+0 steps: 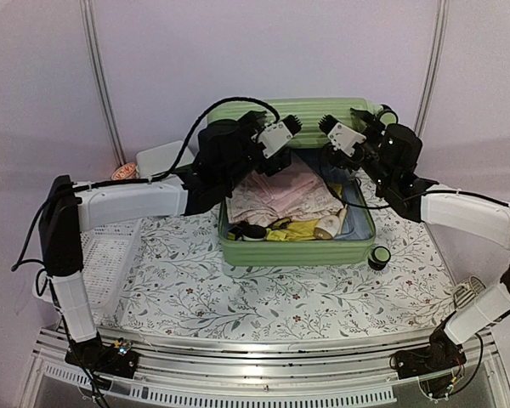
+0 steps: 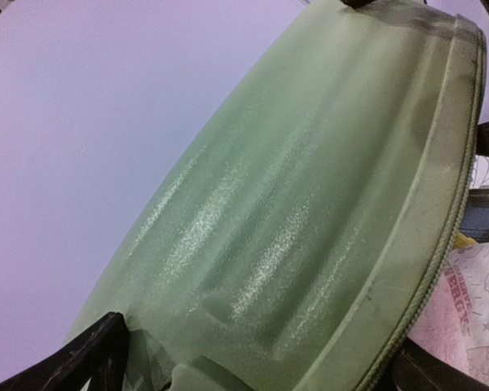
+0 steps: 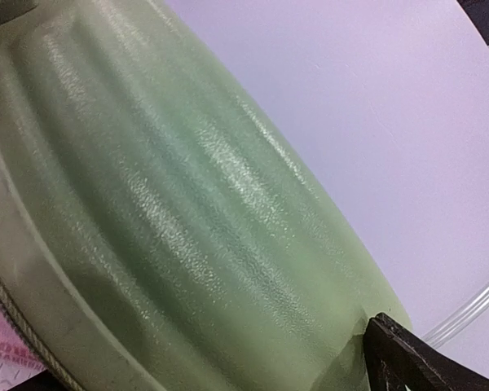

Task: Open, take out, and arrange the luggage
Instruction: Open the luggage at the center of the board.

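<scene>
The light-green luggage (image 1: 297, 252) lies open mid-table, its ribbed lid (image 1: 310, 109) standing raised at the back against the wall. Inside lie pink folded clothes (image 1: 280, 191), a yellow item (image 1: 296, 229), a black item (image 1: 251, 230) and a white item (image 1: 330, 225). My left gripper (image 1: 282, 134) and right gripper (image 1: 338, 134) are both up at the lid's top edge, jaws wide. In the left wrist view the lid's shell (image 2: 310, 212) fills the space between the fingers of the left gripper (image 2: 261, 358). The right wrist view shows the same shell (image 3: 171, 204) across the right gripper (image 3: 220, 366).
A white perforated basket (image 1: 102, 255) sits at the table's left edge, with a white box (image 1: 161, 157) behind it. A black wheel (image 1: 378, 257) stands at the case's front right corner. A floral cloth (image 1: 263, 293) covers the table. The wall rises close behind the lid.
</scene>
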Robot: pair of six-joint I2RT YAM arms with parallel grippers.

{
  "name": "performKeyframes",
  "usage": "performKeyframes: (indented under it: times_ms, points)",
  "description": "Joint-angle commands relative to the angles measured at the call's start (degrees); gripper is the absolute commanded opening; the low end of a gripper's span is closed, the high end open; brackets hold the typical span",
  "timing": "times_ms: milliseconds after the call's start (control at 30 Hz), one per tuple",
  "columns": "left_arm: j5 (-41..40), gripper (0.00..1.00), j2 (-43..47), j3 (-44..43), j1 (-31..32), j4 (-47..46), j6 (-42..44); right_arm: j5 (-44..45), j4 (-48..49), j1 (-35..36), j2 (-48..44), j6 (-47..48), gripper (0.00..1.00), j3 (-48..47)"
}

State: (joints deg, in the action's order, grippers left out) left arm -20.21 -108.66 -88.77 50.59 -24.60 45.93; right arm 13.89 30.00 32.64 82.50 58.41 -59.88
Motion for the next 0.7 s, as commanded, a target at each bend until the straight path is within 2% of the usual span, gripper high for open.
performKeyframes:
  times_ms: [0,167,400,567,667]
  points:
    - [-3.6,0.98,3.0,-0.2,-1.0,2.1,-7.1,2.5,-3.6,0.1,4.7,-2.9,0.99,-7.8]
    - [-3.4,0.98,9.4,4.3,0.9,6.1,-11.6,1.1,-4.5,-1.2,9.4,-7.4,0.99,-14.9]
    - [4.6,0.98,24.0,15.6,1.2,12.8,-27.5,-2.2,-8.4,-4.4,17.3,-13.1,0.99,-26.4]
    - [9.6,0.98,30.4,23.0,-3.3,15.0,-37.4,-4.0,-10.3,-6.7,22.2,-16.2,0.99,-34.3]
    - [13.2,0.98,30.7,23.7,-7.7,16.3,-42.1,-3.7,-11.3,-7.7,25.6,-16.4,0.99,-39.5]
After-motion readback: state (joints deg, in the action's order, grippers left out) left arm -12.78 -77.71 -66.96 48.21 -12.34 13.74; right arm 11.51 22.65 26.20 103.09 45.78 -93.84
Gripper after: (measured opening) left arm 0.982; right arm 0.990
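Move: The luggage's half-raised lid has its middle about 9 cm left and 6 cm ahead of the right hand, and 4 cm right and 6 cm ahead of the left. From the right hand the pink cloth in the luggage lies some 10 cm left, 6 cm back and 20 cm below; the yellow cloth, 9 cm left, 14 cm back and 23 cm below. The right hand pushes the lid about 10 cm forward, 8 up, as the left draws off left and back. ##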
